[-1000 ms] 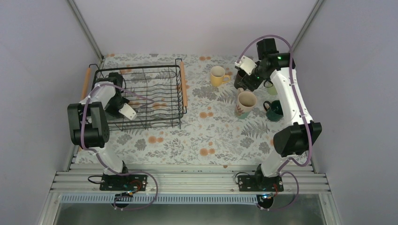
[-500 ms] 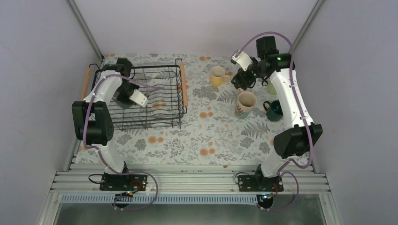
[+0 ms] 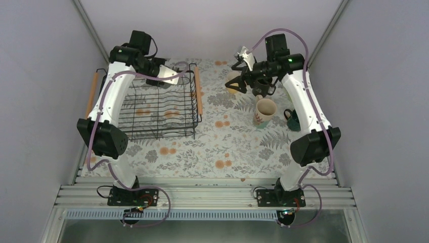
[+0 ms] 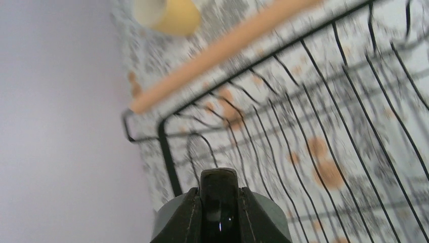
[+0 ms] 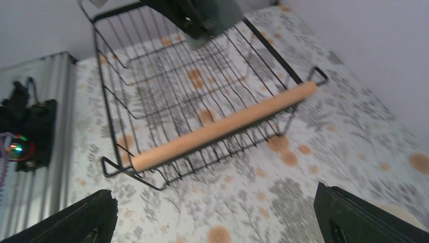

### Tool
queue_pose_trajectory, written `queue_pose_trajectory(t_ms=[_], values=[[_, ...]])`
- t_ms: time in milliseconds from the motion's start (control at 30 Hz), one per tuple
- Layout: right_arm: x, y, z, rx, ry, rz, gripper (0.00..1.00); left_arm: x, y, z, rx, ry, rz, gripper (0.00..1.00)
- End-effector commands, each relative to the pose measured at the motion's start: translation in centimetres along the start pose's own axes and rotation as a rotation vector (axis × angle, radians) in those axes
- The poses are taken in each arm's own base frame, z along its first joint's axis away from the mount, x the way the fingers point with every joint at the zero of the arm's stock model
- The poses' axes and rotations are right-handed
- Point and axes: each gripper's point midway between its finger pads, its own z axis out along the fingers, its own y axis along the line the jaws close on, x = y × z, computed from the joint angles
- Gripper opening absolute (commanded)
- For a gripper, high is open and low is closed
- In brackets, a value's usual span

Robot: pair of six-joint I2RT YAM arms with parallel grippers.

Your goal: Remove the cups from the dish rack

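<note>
The black wire dish rack (image 3: 152,109) with wooden handles stands at the left; no cup shows inside it. My left gripper (image 3: 172,77) is raised over the rack's far right corner. In the left wrist view it (image 4: 219,202) is shut on a dark glossy part of a grey-green mug (image 4: 169,223). The right wrist view shows the gripper and mug (image 5: 202,17) above the rack (image 5: 167,86). My right gripper (image 3: 242,81) is open and empty, high above the yellow mug (image 3: 230,85). The cream patterned mug (image 3: 265,110) and the dark teal mug (image 3: 296,119) stand on the table.
The flowered cloth (image 3: 222,147) covers the table. The rack's right wooden handle (image 3: 198,96) lies between the rack and the mugs. The right forearm hides the ground behind the cream mug. Grey walls close in on the left, back and right.
My left arm has lifted out of the rack and swung to its far right corner with the mug. My right gripper has moved left from the mug group to over the yellow mug.
</note>
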Motion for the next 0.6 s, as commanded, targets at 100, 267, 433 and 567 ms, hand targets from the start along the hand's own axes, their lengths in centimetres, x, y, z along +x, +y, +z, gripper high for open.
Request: queue_pose_trajectory(t_ms=[100,267,433,567], values=[[-4.5,3.1,0.6,-0.236,-0.198,-0.049,1.00,-10.2,5.6,-7.4,-0.290,-0.368,0.039,0.02],[-5.0,2.2,1.4,-0.246,-0.218,-0.049,1.00,-13.9,8.2,-9.8,-0.411,-0.578,-0.011,0.03],[-5.5,1.4,2.3,-0.252,-0.224,-0.050,1.00,-17.4,8.9,-10.1,-0.413,-0.762,-0.026,0.02],[-6.2,1.3,2.7,-0.258,-0.243,-0.069,1.00,-19.5,8.9,-8.7,-0.403,-0.827,-0.016,0.02]])
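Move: The left gripper already holds the grey mug. The open right gripper it goes to hangs about 23 cm to the right, 3 cm nearer the base and 7 cm higher; the rack's wooden handle lies 12 cm right, 7 cm back and 16 cm below. From the right gripper, the grey mug is about 21 cm left, 4 cm ahead and 10 cm lower. The yellow cup stands 3 cm to its right, 29 cm below. Bring the left gripper up and to the right with the grey mug, about 13 cm each way, out over the rack's wooden handle. Swing its fingers up some 40 degrees until they point right, nearly level, and keep the grip. Meanwhile ease the wide-open right gripper about 5 cm left and slightly up to meet the mug, levelling its fingers and turning them a little counter-clockwise. ##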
